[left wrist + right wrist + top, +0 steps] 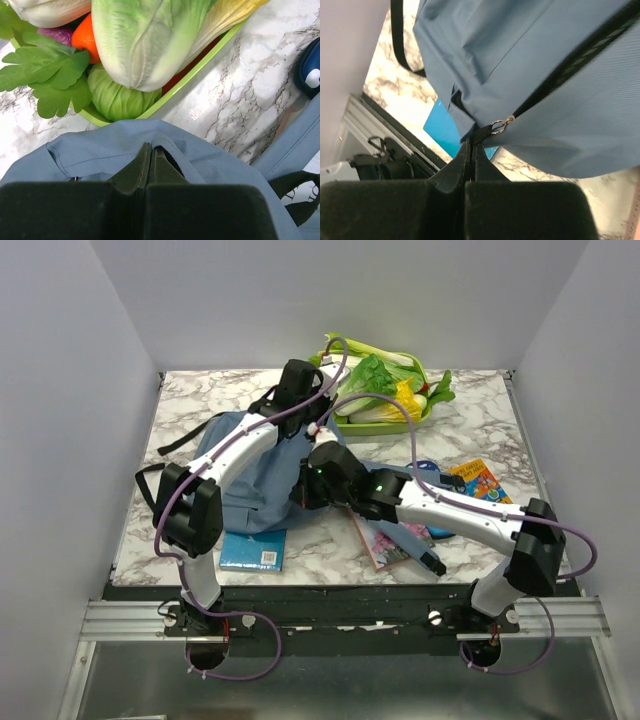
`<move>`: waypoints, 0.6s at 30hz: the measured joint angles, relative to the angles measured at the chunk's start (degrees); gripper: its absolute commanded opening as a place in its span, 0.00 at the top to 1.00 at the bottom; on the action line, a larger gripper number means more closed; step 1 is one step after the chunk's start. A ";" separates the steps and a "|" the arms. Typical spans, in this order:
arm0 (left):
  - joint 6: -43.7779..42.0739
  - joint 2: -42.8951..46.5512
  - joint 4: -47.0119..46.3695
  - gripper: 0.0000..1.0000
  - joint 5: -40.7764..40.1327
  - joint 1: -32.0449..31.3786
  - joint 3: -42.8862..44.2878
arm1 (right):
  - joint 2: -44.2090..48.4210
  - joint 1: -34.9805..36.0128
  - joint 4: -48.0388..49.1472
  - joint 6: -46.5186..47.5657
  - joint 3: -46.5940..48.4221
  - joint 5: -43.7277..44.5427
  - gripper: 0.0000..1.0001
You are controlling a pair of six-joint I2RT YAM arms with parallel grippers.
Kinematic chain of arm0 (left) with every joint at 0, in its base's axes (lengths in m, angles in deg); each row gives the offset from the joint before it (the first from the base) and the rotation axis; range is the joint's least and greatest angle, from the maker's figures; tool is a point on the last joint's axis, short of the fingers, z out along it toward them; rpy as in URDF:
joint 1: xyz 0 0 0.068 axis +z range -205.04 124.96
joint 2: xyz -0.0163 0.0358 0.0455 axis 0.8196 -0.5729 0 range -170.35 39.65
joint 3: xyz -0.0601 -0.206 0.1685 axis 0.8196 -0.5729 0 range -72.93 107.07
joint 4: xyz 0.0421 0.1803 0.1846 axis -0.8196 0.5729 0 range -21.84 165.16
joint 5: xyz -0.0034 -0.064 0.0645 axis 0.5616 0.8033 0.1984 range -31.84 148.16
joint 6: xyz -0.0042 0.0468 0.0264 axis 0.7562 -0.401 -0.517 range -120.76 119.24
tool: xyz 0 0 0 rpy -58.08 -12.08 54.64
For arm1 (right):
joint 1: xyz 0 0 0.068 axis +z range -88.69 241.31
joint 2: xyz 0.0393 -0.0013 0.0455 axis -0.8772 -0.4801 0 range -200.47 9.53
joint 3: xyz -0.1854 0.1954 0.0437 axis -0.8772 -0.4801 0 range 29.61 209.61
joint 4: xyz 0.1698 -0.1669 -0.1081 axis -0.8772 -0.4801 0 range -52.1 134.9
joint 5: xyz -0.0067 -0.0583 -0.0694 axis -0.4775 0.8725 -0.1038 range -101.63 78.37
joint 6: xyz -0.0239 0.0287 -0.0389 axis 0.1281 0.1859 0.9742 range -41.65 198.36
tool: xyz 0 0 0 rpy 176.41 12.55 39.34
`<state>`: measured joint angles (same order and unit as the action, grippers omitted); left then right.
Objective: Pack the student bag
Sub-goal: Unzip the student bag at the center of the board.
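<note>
The student bag (245, 475), soft grey-blue fabric with black strap ends, lies left of centre on the marble table. My left gripper (308, 405) is at the bag's far end, shut on a raised fold of fabric (165, 131) beside the zip opening. My right gripper (305, 485) is at the bag's right side. In the right wrist view it (471, 146) is shut on a black zipper pull tab (483, 133) that hangs from a small metal ring (499, 126), and the bag (545, 75) fills the frame above.
A green tray (418, 418) of toy vegetables sits at the back, just beyond the left gripper. A blue book (253, 550) lies at the bag's near edge. Two picture books (385, 543) (482, 481) and a dark blue pencil case (307, 70) lie on the right.
</note>
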<state>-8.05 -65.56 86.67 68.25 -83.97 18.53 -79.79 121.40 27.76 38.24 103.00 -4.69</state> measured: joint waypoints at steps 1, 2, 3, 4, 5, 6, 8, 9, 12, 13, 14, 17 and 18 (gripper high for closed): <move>0.15 0.00 -0.07 1.00 0.04 0.00 0.00 | -1.44 0.98 -0.48 1.27 1.53 0.04 0.99; 0.28 0.00 -0.09 1.00 0.11 0.11 0.00 | -2.56 1.99 -1.09 2.32 2.64 0.07 0.99; 0.31 0.00 -0.13 1.00 0.24 0.17 0.00 | -3.50 3.06 -2.01 3.41 3.69 0.07 1.00; 0.33 0.00 -0.33 1.00 0.35 0.20 0.00 | -4.39 4.11 -2.75 4.42 4.59 0.00 0.99; 0.33 0.00 -0.55 1.00 0.55 0.22 0.00 | -5.35 4.85 -3.58 5.92 5.55 -0.09 1.00; 0.33 0.00 -0.55 1.00 0.83 0.24 0.02 | -5.53 5.62 -3.76 6.12 5.68 -0.09 1.00; 0.33 -0.04 -0.33 1.00 1.11 0.24 0.15 | -6.16 6.36 -4.96 7.65 6.25 -0.02 0.99; 0.33 -0.24 0.00 1.00 1.16 0.24 0.57 | -6.23 6.54 -5.51 8.28 6.27 -0.04 0.99; 0.35 -1.07 0.13 1.00 1.11 0.26 1.90 | -7.21 6.43 -6.93 9.84 7.02 -0.24 1.00; 0.48 -1.49 0.20 1.00 1.14 0.26 2.51 | -8.44 6.43 -7.76 10.51 8.57 -0.57 0.99; 0.59 -1.86 0.31 1.00 1.11 0.26 2.99 | -10.27 6.47 -8.83 11.15 11.08 -0.94 1.00; 1.42 -2.75 1.16 1.00 1.68 1.38 5.16 | -15.34 6.73 -11.67 12.22 16.83 -1.70 0.99; 1.60 -2.78 1.42 1.00 1.68 1.88 5.60 | -16.68 6.84 -12.31 13.07 18.29 -1.88 0.99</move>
<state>-6.45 -68.33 88.09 69.93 -82.09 24.12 -96.47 128.24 15.45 51.31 121.29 -6.57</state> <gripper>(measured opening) 0.010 0.015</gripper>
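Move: The zip pull is already pinched in the right hand. The zip's near-left end, where it is being taken, lies about 6 cm left, 4 cm back and 5 cm below; the blue book is some 13 cm left and 8 cm back, the flower book about 21 cm right and 6 cm back, both roughly 14 cm down. From the left hand, gripping the bag's far rim, the pull is about 21 cm back and 5 cm left, near level; the vegetable basket is 7 cm ahead, 13 cm right, 10 cm lower. The zip pull, still pinched in the right hand's shut fingers, is drawn along the zip towards its near-left end: left, down and back, nearly 8 cm in all, first back-left, then mostly sinking, then left again. The wrist turns some 15 degrees counter-clockwise as the fingers tip further down. The left hand keeps its pinch on the bag's far rim, easing about 2 cm forward and slightly up late on. ##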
